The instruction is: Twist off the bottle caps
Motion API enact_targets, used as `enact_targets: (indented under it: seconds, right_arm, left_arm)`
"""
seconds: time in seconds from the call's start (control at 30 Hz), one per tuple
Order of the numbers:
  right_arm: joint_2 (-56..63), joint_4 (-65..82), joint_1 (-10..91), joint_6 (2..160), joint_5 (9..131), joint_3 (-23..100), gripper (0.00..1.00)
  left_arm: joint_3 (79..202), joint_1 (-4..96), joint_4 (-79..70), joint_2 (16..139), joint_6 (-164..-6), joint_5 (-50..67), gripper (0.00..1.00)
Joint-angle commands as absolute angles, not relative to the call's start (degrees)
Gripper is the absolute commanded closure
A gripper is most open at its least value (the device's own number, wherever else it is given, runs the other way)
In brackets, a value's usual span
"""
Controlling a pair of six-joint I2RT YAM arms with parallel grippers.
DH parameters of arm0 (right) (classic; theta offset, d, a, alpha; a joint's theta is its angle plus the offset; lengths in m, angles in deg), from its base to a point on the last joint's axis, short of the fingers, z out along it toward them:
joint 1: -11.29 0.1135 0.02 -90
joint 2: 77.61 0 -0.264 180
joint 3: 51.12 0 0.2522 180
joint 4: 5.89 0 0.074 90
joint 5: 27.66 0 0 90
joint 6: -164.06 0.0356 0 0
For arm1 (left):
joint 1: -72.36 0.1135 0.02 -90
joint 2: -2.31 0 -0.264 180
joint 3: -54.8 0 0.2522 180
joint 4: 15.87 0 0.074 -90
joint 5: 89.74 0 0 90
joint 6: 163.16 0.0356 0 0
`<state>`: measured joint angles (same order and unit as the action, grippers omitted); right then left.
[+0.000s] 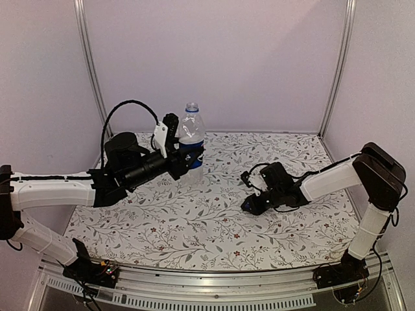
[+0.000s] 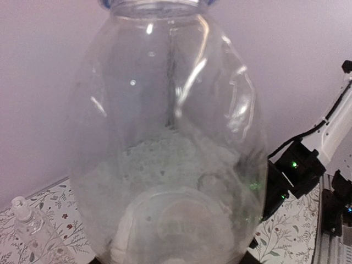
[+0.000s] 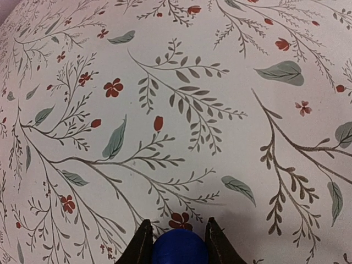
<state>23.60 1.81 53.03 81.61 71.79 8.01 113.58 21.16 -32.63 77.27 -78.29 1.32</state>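
The Pepsi-labelled bottle (image 1: 192,135) is held upright in the air above the back left of the table, and my left gripper (image 1: 188,157) is shut around its lower body. Its neck (image 1: 192,107) shows a blue ring and no cap on top. In the left wrist view this clear bottle (image 2: 170,137) fills the frame and hides my fingers. My right gripper (image 1: 249,205) sits low over the table's middle, opening on the blue bottle cap (image 3: 180,248), which is between both fingertips (image 3: 144,242). A plain bottle (image 2: 34,234) with a translucent cap (image 2: 19,204) shows at the lower left.
The floral tablecloth (image 1: 214,227) covers the table, enclosed by pale walls with metal corner posts (image 1: 337,71). My right arm (image 2: 300,165) shows as a black and white shape to the right of the held bottle.
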Motion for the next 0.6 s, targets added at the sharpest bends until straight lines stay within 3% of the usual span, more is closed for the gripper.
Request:
enact_targets:
  seconds: [0.0,0.23,0.57]
  right_arm:
    - [25.28,1.04,53.36,80.99,70.22,9.31,0.68]
    - [21.55,3.50,53.38,80.91,68.77,9.21,0.37]
    - [3.18,12.17,52.69,80.72,74.58,15.29,0.16]
  left_arm:
    - [113.69,21.19,-32.26,77.19,-77.24,1.41,0.58]
    - [113.82,21.10,-32.13,77.27,-77.08,1.23,0.57]
    - [114.56,20.42,-31.35,78.70,-76.53,3.92,0.56]
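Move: Between the right fingers, at the hand point itself, is the blue cap, only about 1 cm above the bare table it is meant for. The open Pepsi bottle, held by the left hand, is the sole near neighbour: roughly 15 cm to the right hand's left, some 2 cm farther back and about 29 cm higher. From the left hand the cap lies about 15 cm to the right, 2 cm ahead and 28 cm below. Opening wide while almost still just above the table, the right fingers let go of the blue cap; the hand then lifts nearly straight up about 8 cm, away from the cap, still pointing steeply down and tipping up by some 5 to 10 degrees. The left hand keeps its hold on the Pepsi bottle and stays put. ##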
